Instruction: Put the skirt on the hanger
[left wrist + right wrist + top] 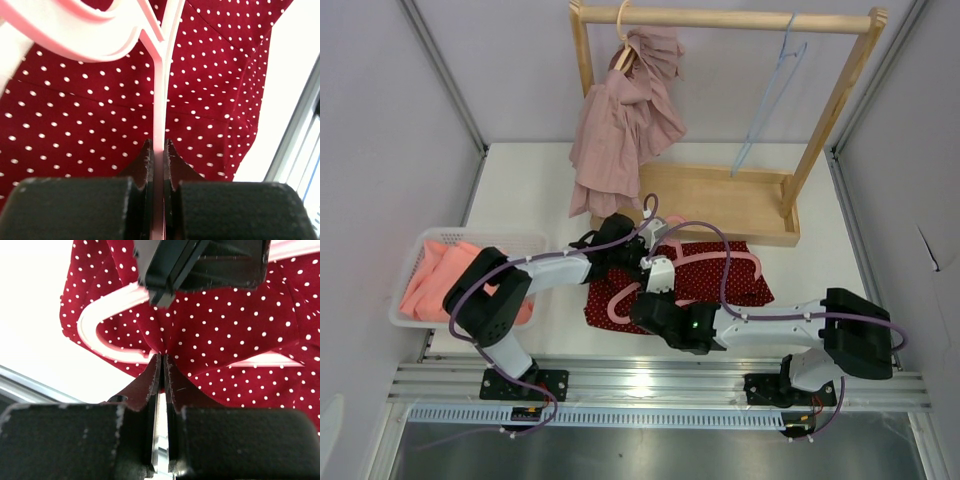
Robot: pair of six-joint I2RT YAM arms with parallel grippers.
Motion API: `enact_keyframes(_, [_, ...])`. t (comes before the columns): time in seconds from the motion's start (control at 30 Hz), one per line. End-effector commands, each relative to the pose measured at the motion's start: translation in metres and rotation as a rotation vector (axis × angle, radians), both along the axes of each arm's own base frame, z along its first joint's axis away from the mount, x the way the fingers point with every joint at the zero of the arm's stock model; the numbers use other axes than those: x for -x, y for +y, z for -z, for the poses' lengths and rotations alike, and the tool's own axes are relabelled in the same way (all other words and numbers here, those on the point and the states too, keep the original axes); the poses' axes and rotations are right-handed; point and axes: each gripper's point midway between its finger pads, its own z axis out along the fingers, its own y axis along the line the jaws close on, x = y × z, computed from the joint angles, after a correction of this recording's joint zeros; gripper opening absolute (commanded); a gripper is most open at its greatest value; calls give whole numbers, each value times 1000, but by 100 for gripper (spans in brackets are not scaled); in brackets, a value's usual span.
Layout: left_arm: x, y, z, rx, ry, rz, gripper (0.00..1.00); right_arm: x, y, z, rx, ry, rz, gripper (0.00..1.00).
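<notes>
A dark red skirt with white dots [740, 280] lies flat on the white table, with a pink plastic hanger [617, 303] lying across it. My left gripper [655, 268] is over the skirt's left part, shut on a thin straight bar of the hanger [159, 90]; the red fabric [75, 125] spreads below it. My right gripper [642, 298] comes in from the near side at the skirt's near edge, left of its middle. Its tips [162, 359] are shut on a pinched fold of the skirt [225, 325], beside the hanger's curved end [95, 315]. The left gripper's body [200, 260] hangs just above.
A wooden clothes rack [720, 200] stands at the back, with a dusty pink garment [620, 130] hung at its left and a light blue hanger [775, 80] at its right. A white basket [480, 236] holding salmon cloth sits at the left. A metal rail [660, 385] runs along the near edge.
</notes>
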Motion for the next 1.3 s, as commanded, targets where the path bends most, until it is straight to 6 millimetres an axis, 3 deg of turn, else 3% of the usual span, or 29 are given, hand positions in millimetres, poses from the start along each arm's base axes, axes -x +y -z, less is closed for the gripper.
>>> enact_keyframes(0.0, [-13, 6, 2, -45, -28, 5, 0, -2, 7, -40, -80, -38, 7, 5])
enact_keyframes(0.2, [-18, 9, 3, -62, -43, 17, 0, 1, 8, -60, -112, -46, -14, 5])
enact_keyframes(0.63, [-46, 7, -12, -90, -69, -9, 0, 22, 12, -78, -129, -36, -53, 5])
enact_keyframes(0.83, [-58, 23, -20, -81, -82, -29, 0, 32, -9, -70, -120, -24, -16, 5])
enact_keyframes(1.03, [-65, 34, -25, -92, -89, -62, 0, 43, -16, -61, -125, -5, -33, 5])
enact_keyframes(1.27, [-62, 41, -39, -79, -93, -74, 0, 59, -48, -25, -72, 46, -13, 6])
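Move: Pinched in the left fingers is the pink hanger's neck; the rack's wooden tray is centred about 15 cm ahead and 9 cm right of that hand, the dotted skirt's middle roughly 4 cm back and 6 cm right, both some 4 cm below. The right hand holds the skirt's edge about 7 cm above the table, whose near edge lies 12 cm straight back. The hanger's left end is 6 cm left of it, 1 cm back and 4 cm lower; the skirt's middle is 8 cm right, 2 cm ahead and 5 cm lower. Lifting the pinched skirt edge first, the right hand rises about 4 cm, then draws it back towards the near table edge by some 6 cm and a little right, sinking slightly at the end. Meanwhile the left hand, still gripping the hanger's neck, carries it about 5 cm forward towards the tray, swinging some 3 cm left late on, so the two pull apart. ##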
